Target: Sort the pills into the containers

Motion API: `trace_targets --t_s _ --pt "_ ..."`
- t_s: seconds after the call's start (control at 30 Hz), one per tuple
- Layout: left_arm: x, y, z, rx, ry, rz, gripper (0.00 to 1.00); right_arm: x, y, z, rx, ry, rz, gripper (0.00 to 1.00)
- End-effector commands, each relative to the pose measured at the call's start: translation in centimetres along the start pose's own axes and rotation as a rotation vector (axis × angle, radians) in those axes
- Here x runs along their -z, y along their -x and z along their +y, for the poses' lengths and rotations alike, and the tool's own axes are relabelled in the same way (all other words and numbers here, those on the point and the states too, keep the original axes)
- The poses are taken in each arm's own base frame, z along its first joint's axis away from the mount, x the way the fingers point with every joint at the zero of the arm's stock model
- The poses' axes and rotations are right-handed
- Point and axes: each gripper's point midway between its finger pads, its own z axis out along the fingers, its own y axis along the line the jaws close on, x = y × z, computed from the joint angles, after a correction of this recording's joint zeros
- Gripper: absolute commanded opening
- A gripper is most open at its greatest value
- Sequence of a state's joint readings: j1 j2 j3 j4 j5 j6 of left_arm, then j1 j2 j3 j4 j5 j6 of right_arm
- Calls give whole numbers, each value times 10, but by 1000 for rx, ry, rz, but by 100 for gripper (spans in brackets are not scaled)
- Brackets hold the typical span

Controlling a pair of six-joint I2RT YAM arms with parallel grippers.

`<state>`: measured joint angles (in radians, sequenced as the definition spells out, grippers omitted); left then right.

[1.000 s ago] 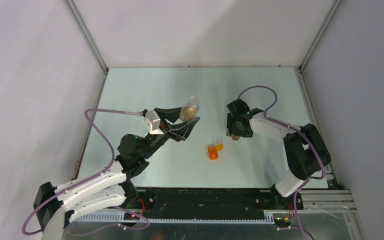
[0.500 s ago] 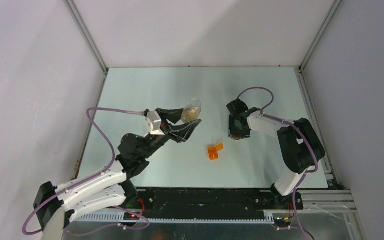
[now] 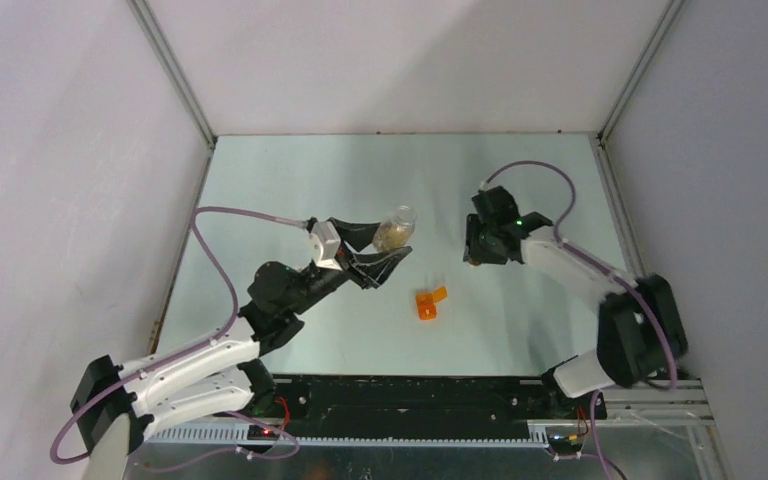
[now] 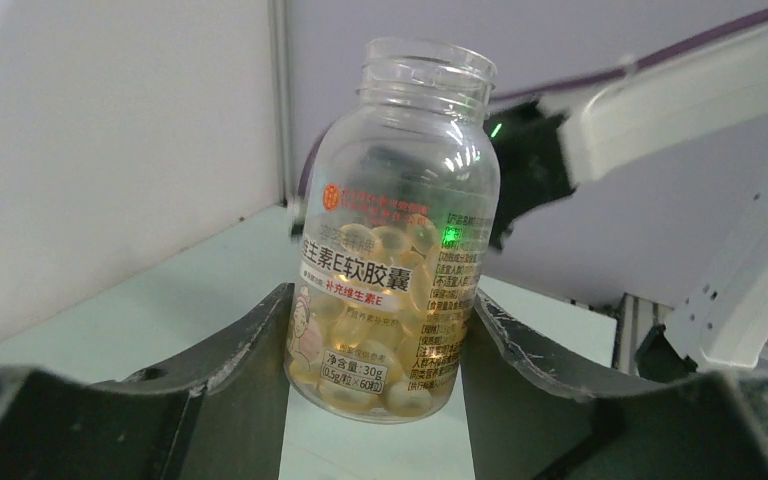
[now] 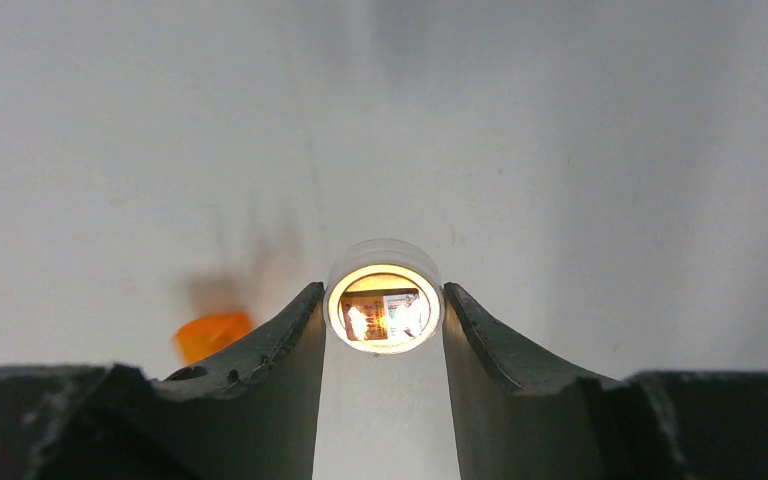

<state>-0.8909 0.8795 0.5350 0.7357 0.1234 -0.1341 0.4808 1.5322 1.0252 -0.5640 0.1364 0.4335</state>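
A clear pill bottle [image 4: 395, 250], uncapped and partly filled with yellow softgel pills, hangs above the table tilted to the right, with my left gripper [image 4: 380, 302] shut on its lower half. In the top view this bottle [image 3: 397, 227] is left of centre. A small gold-and-clear lid [image 5: 384, 308], seen from its shiny face, sits between the fingers of my right gripper [image 5: 383, 298], which touch it on both sides. In the top view the right gripper [image 3: 476, 256] is right of centre and hides that lid.
A small orange container [image 3: 427, 302] lies on the pale green table [image 3: 290, 180] between the two grippers; it shows blurred at the left of the right wrist view [image 5: 212, 335]. White walls and metal rails enclose the table.
My right gripper has closed on the small lid and shifted slightly up and right, its elbow swinging outward. My left arm has carried the pill bottle a little to the right.
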Motion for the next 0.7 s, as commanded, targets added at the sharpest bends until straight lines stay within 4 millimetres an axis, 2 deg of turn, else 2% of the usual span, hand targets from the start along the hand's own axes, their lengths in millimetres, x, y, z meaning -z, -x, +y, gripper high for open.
trace_targets --t_s 0.0,0.03,0.17,0.2,0.23,0.37,0.53,0.67 --pt "-6 2 -16 28 -107 1 0 80 36 25 -15 252 -154 38" --pt "-8 0 -16 33 -114 8 0 91 39 30 -11 294 -176 38" --pt "-11 -7 -17 62 -137 27 0 178 49 59 51 588 -346 39" --pt "-12 -9 -18 62 -144 38 0 191 49 64 62 632 -368 40" --pt "-12 -12 -17 52 -146 50 0 214 47 72 94 720 -403 40" --pt "-9 -34 -17 3 -171 169 0 272 30 93 215 925 -483 40" --pt "-3 -43 -17 -49 -194 237 0 313 18 105 310 1038 -531 41" --pt "1 -48 -22 -85 -240 290 0 327 14 111 347 1077 -546 42"
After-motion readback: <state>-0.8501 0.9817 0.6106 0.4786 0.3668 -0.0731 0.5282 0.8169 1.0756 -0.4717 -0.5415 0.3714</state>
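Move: The right gripper holds the lid some 6 cm above the table. From it, the open pill bottle in the left gripper is about 16 cm to the left, 9 cm back and some 30 cm higher. The orange pill box lies on the table roughly 10 cm left of the lid and 9 cm back. From the left gripper, the lid is about 11 cm ahead, 17 cm right and 27 cm below. Keep the lid pinched in the right gripper and swing it up about 27 cm, increasingly back and left towards the bottle's mouth, turning the wrist some 65 degrees so the fingers go from pointing down to pointing left across the table. Meanwhile lower the left gripper about 6 cm and slightly right, still gripping the bottle and tipping its neck towards the lid. ##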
